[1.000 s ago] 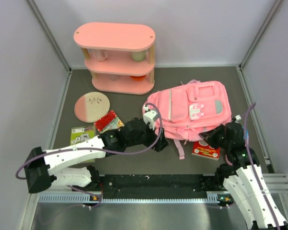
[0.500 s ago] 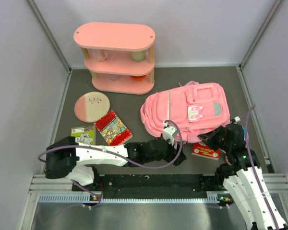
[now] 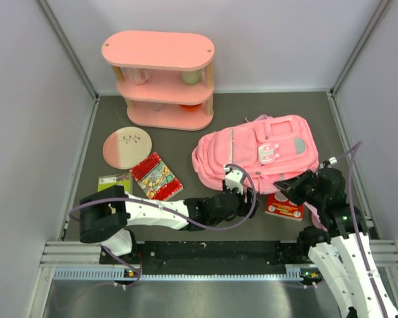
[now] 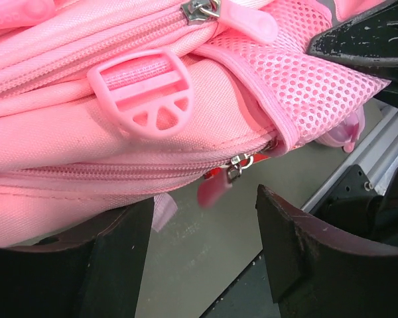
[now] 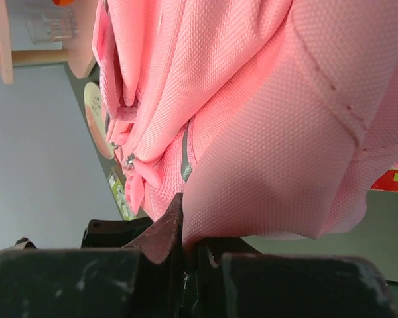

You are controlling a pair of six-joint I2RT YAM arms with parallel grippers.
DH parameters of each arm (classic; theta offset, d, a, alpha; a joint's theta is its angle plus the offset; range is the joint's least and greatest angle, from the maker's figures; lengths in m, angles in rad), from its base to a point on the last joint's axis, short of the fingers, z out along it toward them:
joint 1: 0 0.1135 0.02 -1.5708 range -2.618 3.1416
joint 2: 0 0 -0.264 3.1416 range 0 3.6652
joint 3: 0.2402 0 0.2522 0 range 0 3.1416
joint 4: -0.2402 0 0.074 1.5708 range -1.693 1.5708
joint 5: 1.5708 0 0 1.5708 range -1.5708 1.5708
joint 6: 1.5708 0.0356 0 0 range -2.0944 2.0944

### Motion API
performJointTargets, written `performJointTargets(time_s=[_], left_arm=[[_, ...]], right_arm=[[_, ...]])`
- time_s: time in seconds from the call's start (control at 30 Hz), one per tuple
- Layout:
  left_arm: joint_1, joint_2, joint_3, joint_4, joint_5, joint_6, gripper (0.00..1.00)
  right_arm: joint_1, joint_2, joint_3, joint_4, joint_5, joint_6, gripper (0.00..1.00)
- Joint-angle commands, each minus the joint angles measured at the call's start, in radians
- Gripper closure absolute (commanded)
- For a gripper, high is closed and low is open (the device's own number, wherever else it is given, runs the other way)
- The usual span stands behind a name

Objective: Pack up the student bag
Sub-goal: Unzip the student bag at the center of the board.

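Note:
The pink student bag [image 3: 259, 149] lies flat at the right of the table, front pockets up. My left gripper [image 3: 244, 197] sits low at the bag's near-left edge, open. In the left wrist view the bag's side [image 4: 119, 132] fills the top, and a red zip pull [image 4: 212, 189] dangles just above the gap of the left gripper [image 4: 202, 222], untouched. My right gripper [image 3: 293, 187] is at the bag's near-right edge. In the right wrist view it [image 5: 189, 228] is shut on a fold of the bag's pink fabric [image 5: 285, 132].
A pink three-tier shelf [image 3: 160, 79] stands at the back. A round pink-and-beige disc [image 3: 127, 146], a red patterned book [image 3: 156, 175] and a green card [image 3: 113, 182] lie at the left. A red book [image 3: 284, 209] pokes out under the bag's near edge.
My left arm has swung right and down, from the bag's left corner to its near edge, and its jaws have narrowed. The bag shifted slightly. The right gripper kept its hold.

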Motion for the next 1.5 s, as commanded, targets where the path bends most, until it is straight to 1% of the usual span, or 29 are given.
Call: performJointTargets(time_s=[0.0, 0.13, 0.2, 0.27, 0.3, 0.33, 0.4, 0.43, 0.53, 0.57, 0.6, 0.67, 0.8, 0.93, 0.97, 1.03, 1.13, 1.2, 1.27, 1.37, 1.4, 1.47], left_arm=[[0.008, 0.009, 0.072, 0.105, -0.065, 0.020, 0.32], [0.016, 0.008, 0.082, 0.122, -0.084, 0.021, 0.32], [0.025, 0.005, 0.079, 0.143, -0.082, 0.018, 0.35], [0.038, 0.002, 0.075, 0.158, -0.074, 0.008, 0.44], [0.042, 0.003, 0.075, 0.165, -0.063, 0.006, 0.47], [0.045, 0.005, 0.078, 0.163, -0.062, 0.002, 0.54], [0.047, 0.005, 0.073, 0.160, -0.072, -0.003, 0.61], [0.047, 0.002, 0.067, 0.160, -0.074, -0.008, 0.72], [0.048, -0.006, 0.064, 0.160, -0.074, -0.006, 0.81], [0.048, -0.012, 0.064, 0.160, -0.072, -0.006, 0.91], [0.048, -0.014, 0.064, 0.155, -0.074, -0.006, 0.96], [0.048, -0.027, 0.064, 0.137, -0.075, -0.008, 1.00], [0.048, -0.058, 0.047, 0.106, -0.071, 0.003, 1.00], [0.048, -0.113, 0.026, 0.018, -0.063, 0.015, 1.00], [0.051, -0.126, 0.021, -0.046, -0.066, 0.018, 1.00], [0.053, -0.165, 0.007, -0.123, -0.052, 0.005, 1.00], [0.054, -0.216, -0.020, -0.266, -0.025, 0.050, 1.00], [0.054, -0.242, -0.037, -0.395, -0.019, 0.063, 1.00], [0.054, -0.288, -0.066, -0.429, 0.036, 0.092, 1.00], [0.054, -0.349, -0.111, -0.504, 0.101, 0.121, 1.00], [0.054, -0.369, -0.115, -0.548, 0.148, 0.133, 1.00], [0.053, -0.382, -0.118, -0.576, 0.205, 0.133, 1.00]], right_arm=[[0.013, -0.027, 0.097, 0.036, -0.076, 0.020, 1.00], [0.011, -0.036, 0.099, 0.030, -0.088, 0.020, 1.00], [0.011, -0.042, 0.097, 0.027, -0.093, 0.018, 1.00], [0.011, -0.045, 0.093, 0.021, -0.093, 0.017, 1.00], [0.013, -0.051, 0.090, 0.021, -0.093, 0.018, 1.00], [0.013, -0.053, 0.087, 0.019, -0.093, 0.018, 1.00], [0.011, -0.052, 0.085, 0.019, -0.095, 0.015, 1.00], [0.011, -0.055, 0.087, 0.018, -0.096, 0.015, 1.00], [0.013, -0.055, 0.088, 0.016, -0.093, 0.011, 1.00], [0.013, -0.055, 0.087, 0.015, -0.093, 0.009, 1.00], [0.013, -0.055, 0.087, 0.015, -0.087, 0.008, 1.00], [0.011, -0.055, 0.082, 0.012, -0.081, 0.003, 1.00], [0.011, -0.050, 0.073, 0.010, -0.038, -0.011, 1.00], [0.011, 0.008, 0.076, 0.012, 0.025, -0.063, 1.00], [0.011, 0.020, 0.076, 0.013, 0.055, -0.092, 1.00], [0.011, 0.059, 0.083, 0.022, 0.088, -0.132, 1.00], [0.011, 0.083, 0.093, 0.031, 0.166, -0.198, 1.00], [0.011, 0.100, 0.099, 0.035, 0.223, -0.239, 1.00], [0.004, 0.106, 0.100, 0.033, 0.272, -0.262, 1.00], [-0.027, 0.120, 0.105, 0.039, 0.304, -0.293, 1.00], [-0.038, 0.139, 0.111, 0.041, 0.312, -0.304, 1.00], [-0.090, 0.169, 0.114, 0.089, 0.266, -0.342, 1.00]])
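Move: Just beyond and above the left fingers hangs the student bag's zipper pull, about 2 cm ahead, 1 cm right and 3 cm up. The mesh pocket is some 3 cm ahead, 5 cm right and 4 cm up; the white patch about 14 cm ahead, 5 cm right and 5 cm up; the red book roughly 13 cm right, 1 cm back, 12 cm below. From the right hand, the pull lies about 8 cm left, 1 cm back and 2 cm lower. Rising about 3 cm and easing forward and slightly right, the left hand shuts its half-open fingers on the zipper pull, then draws it about 9 cm left along the bag's lower edge, sinking and coming back some 3 cm each, left side rolling up roughly 15 degrees. The right hand keeps its pinch on the bag's right corner, lifts a little, then sinks about 3 cm with a slight move right. ##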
